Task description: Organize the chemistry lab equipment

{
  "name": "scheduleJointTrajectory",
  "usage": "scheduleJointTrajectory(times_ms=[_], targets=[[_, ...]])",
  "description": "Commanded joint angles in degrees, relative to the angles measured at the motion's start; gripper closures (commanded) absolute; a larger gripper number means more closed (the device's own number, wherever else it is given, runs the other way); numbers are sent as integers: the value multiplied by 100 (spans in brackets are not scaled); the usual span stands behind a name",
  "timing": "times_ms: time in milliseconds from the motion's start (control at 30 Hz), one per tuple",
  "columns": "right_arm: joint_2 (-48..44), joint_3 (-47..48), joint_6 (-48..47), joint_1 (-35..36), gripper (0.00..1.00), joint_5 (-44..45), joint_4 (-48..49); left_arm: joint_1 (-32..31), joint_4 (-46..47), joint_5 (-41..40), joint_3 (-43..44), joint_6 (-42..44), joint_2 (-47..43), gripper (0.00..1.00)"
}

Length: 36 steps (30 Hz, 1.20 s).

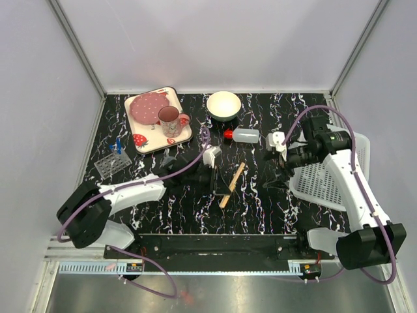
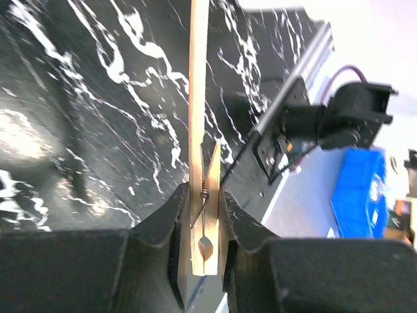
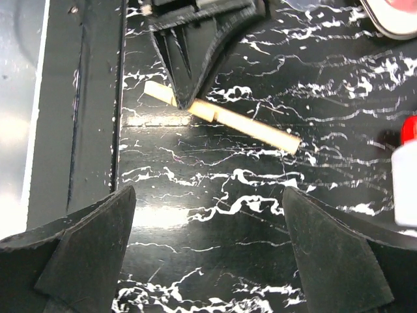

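My left gripper (image 1: 218, 186) (image 2: 205, 218) is shut on the spring end of a thin wooden stick (image 1: 233, 182) (image 2: 199, 98), a peg-like clamp whose long end points away over the black marbled table. In the right wrist view the same stick (image 3: 251, 125) lies under the left fingers (image 3: 195, 59). My right gripper (image 1: 277, 175) (image 3: 208, 261) hangs open over bare table, right of the stick, holding nothing. A small translucent bottle with a red cap (image 1: 244, 135) (image 3: 405, 173) lies on its side behind the stick. The clear grid rack (image 1: 112, 164) with blue-capped tubes (image 1: 118, 149) stands far left.
A strawberry-print tray (image 1: 146, 140) with a pink mug (image 1: 172, 122) sits at the back left. A white bowl (image 1: 223, 105) is at the back middle. A white slatted basket (image 1: 326, 179) lies under the right arm. The black base rail (image 1: 208, 244) runs along the near edge.
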Motion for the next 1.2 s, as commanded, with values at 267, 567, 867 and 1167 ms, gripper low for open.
scheduleJointTrajectory(times_ms=[267,567,867,1167], targets=[[358,419,-2361,1741,0,1970,-846,-17,1098,2386,436,-798,974,91],[710,41,-2652,2692,10,2832,-328,-149,1344,2605,542,-1009,1071,90],[737,-434,-2327,3404,61,3624,253,-176,1502,2623,498,-1132,957,90],[508,-267,-1826,3422,98,3396,262,87,1660,2150,103,-1308,343,68]])
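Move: The left hand already grips the wooden clamp about a third of the way from its back end, so its middle lies some 4 cm ahead and 1 cm right, level. From there the open right gripper is about 10 cm right, 3 ahead and 10 higher. From the right hand, the clamp's middle is roughly 9 cm left, 1 ahead and 10 below; the red-capped bottle is about 22 ahead, 5 left and 19 below. The right fingers close on the forward half of the held clamp, pinching it in front of the left fingers. To get there the right hand sinks about 9 cm while easing left and back, turning some 40 degrees counter-clockwise and pointing more steeply down. The left hand keeps its hold, drawing the clamp about 5 cm back and a little right, rising slightly, with a clockwise turn. ##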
